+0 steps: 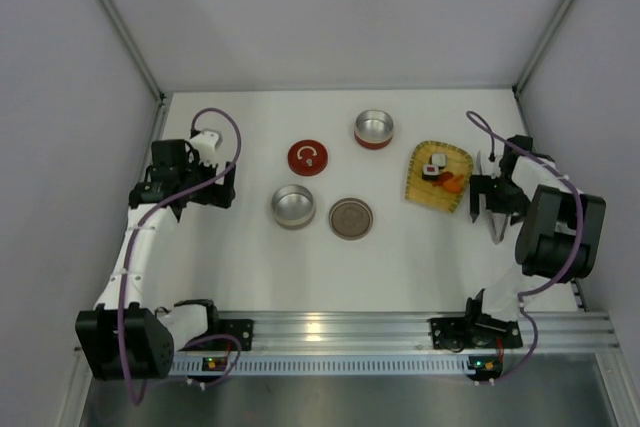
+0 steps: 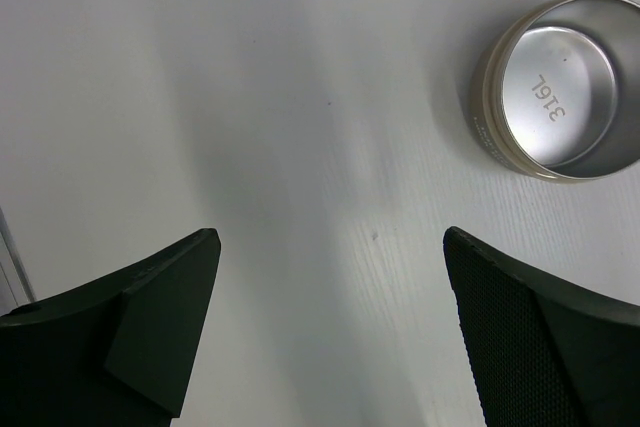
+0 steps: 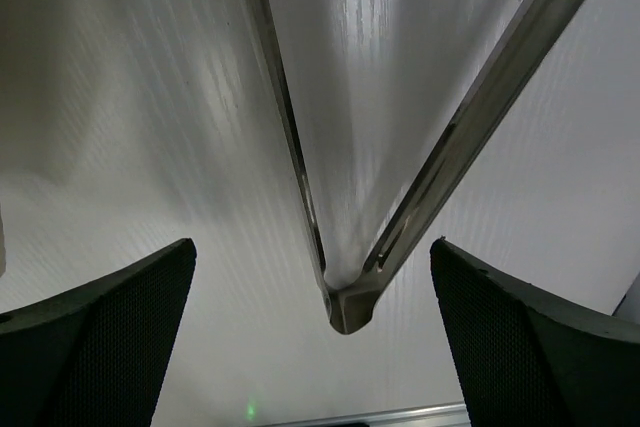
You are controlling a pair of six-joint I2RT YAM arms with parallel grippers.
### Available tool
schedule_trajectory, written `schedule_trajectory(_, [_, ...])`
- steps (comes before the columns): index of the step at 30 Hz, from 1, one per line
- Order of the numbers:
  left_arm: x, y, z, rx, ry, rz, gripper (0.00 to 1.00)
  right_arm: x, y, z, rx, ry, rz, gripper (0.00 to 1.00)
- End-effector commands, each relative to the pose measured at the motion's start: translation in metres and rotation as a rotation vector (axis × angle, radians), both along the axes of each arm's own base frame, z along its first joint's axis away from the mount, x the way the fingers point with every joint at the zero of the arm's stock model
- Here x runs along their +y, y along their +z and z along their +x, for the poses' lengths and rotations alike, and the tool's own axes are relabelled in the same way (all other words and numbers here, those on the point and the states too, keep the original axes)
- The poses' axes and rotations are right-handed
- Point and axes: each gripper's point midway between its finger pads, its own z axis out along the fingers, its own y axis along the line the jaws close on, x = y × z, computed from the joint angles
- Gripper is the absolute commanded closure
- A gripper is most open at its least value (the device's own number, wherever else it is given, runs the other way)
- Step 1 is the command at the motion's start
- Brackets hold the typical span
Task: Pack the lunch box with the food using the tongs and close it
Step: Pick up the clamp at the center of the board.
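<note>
The tongs (image 3: 345, 302) lie flat on the table, their V joint between my right gripper's (image 3: 312, 247) open fingers, untouched, with both arms running away from me. From above, the right gripper (image 1: 488, 207) hovers over the tongs (image 1: 497, 233), just right of the yellow mat (image 1: 420, 192). The food sits on that mat: two white-and-black pieces (image 1: 436, 161), an orange piece (image 1: 454, 184) and a reddish piece (image 1: 443, 177). The lunch box is apart: a tin (image 1: 293, 206), a red-based tin (image 1: 374, 129), a red lid (image 1: 308, 157) and a flat lid (image 1: 351, 218). My left gripper (image 1: 226, 187) is open and holds nothing.
In the left wrist view the open tin (image 2: 565, 87) stands ahead and to the right of the left gripper (image 2: 330, 237), above bare white table. White walls enclose the table on three sides. A metal rail (image 1: 330, 332) runs along the near edge.
</note>
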Motion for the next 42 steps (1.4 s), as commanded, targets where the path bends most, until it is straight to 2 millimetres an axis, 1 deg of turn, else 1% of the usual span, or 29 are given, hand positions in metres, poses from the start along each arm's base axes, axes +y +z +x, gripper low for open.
schedule_trajectory(1, [-0.007,0.019,0.02,-0.081,-0.031,-0.024,0.02,-0.018,0.013,0.045,-0.152,-0.054,-0.043,0.01])
schedule_trajectory(5, [-0.018,0.019,0.023,-0.069,-0.065,-0.081,0.02,-0.018,0.005,0.065,-0.177,-0.065,-0.02,0.03])
schedule_trajectory(8, [-0.019,0.021,0.028,-0.079,-0.064,-0.092,0.02,-0.02,0.0,0.074,-0.183,-0.068,-0.013,0.06])
schedule_trajectory(12, [-0.02,0.021,0.032,-0.079,-0.07,-0.097,0.02,-0.022,-0.005,0.079,-0.191,-0.067,-0.004,0.06])
schedule_trajectory(15, [-0.021,0.019,0.034,-0.081,-0.073,-0.098,0.02,-0.026,-0.008,0.082,-0.195,-0.067,0.002,0.1])
schedule_trajectory(18, [-0.021,0.016,0.038,-0.084,-0.075,-0.099,0.02,-0.032,-0.01,0.084,-0.201,-0.072,0.002,0.15])
schedule_trajectory(19, [-0.021,0.015,0.039,-0.086,-0.077,-0.099,0.02,-0.035,-0.011,0.083,-0.202,-0.078,0.01,0.19])
schedule_trajectory(20, [-0.021,0.014,0.04,-0.085,-0.079,-0.101,0.02,-0.034,-0.01,0.085,-0.212,-0.072,0.027,0.21])
schedule_trajectory(22, [-0.021,0.011,0.042,-0.08,-0.078,-0.103,0.02,-0.04,-0.011,0.085,-0.214,-0.08,0.031,0.27])
schedule_trajectory(24, [-0.021,0.01,0.043,-0.081,-0.076,-0.102,0.02,-0.042,-0.013,0.084,-0.212,-0.076,0.034,0.29])
schedule_trajectory(25, [-0.021,0.009,0.043,-0.083,-0.076,-0.102,0.02,-0.044,-0.013,0.083,-0.214,-0.073,0.034,0.33])
schedule_trajectory(27, [-0.02,0.008,0.043,-0.083,-0.077,-0.102,0.02,-0.045,-0.012,0.083,-0.22,-0.07,0.041,0.38])
schedule_trajectory(30, [-0.021,0.006,0.041,-0.073,-0.078,-0.105,0.02,-0.047,-0.005,0.083,-0.243,-0.065,0.059,0.44])
schedule_trajectory(31, [-0.021,0.006,0.041,-0.072,-0.078,-0.103,0.02,-0.048,0.002,0.083,-0.254,-0.067,0.061,0.49])
schedule_trajectory(33, [-0.021,0.007,0.039,-0.068,-0.077,-0.105,0.02,-0.048,0.01,0.084,-0.265,-0.046,0.066,0.52])
schedule_trajectory(34, [-0.021,0.009,0.039,-0.07,-0.078,-0.105,0.02,-0.05,0.02,0.085,-0.277,-0.041,0.062,0.52])
schedule_trajectory(36, [-0.022,0.012,0.039,-0.072,-0.078,-0.108,0.02,-0.052,0.033,0.085,-0.291,-0.02,0.06,0.54])
schedule_trajectory(37, [-0.022,0.016,0.039,-0.078,-0.08,-0.11,0.02,-0.054,0.047,0.085,-0.306,-0.002,0.051,0.54])
schedule_trajectory(38, [-0.023,0.017,0.039,-0.079,-0.08,-0.114,0.02,-0.054,0.054,0.086,-0.316,0.009,0.053,0.54])
schedule_trajectory(40, [-0.023,0.022,0.039,-0.085,-0.082,-0.117,0.02,-0.056,0.075,0.086,-0.333,0.037,0.046,0.55])
schedule_trajectory(42, [-0.024,0.024,0.039,-0.084,-0.082,-0.123,0.02,-0.052,0.087,0.084,-0.332,0.072,0.059,0.55])
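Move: The clamp lies open in a V under my right hand, its joined end towards me. Its middle is about 3 cm ahead, 2 cm to the right and 2 cm below. The yellow tray is some 12 cm to my right hand's left and 5 cm ahead, and the orange food on it about 8 cm left and 4 cm ahead. From my left hand the clamp is roughly 57 cm to the right, level fore-and-aft and 16 cm lower. With my right fingers open I slide about 6 cm forward along the clamp's arms, sinking slightly, then drift right, away from the tray, as I close to about half and pinch the two arms together. Then I lift some 4–5 cm, still edging forward and right, my fingertips tipping forward about 15 degrees in all. My empty left hand, fingers open, eases about 3 cm forward and 2 cm right. ##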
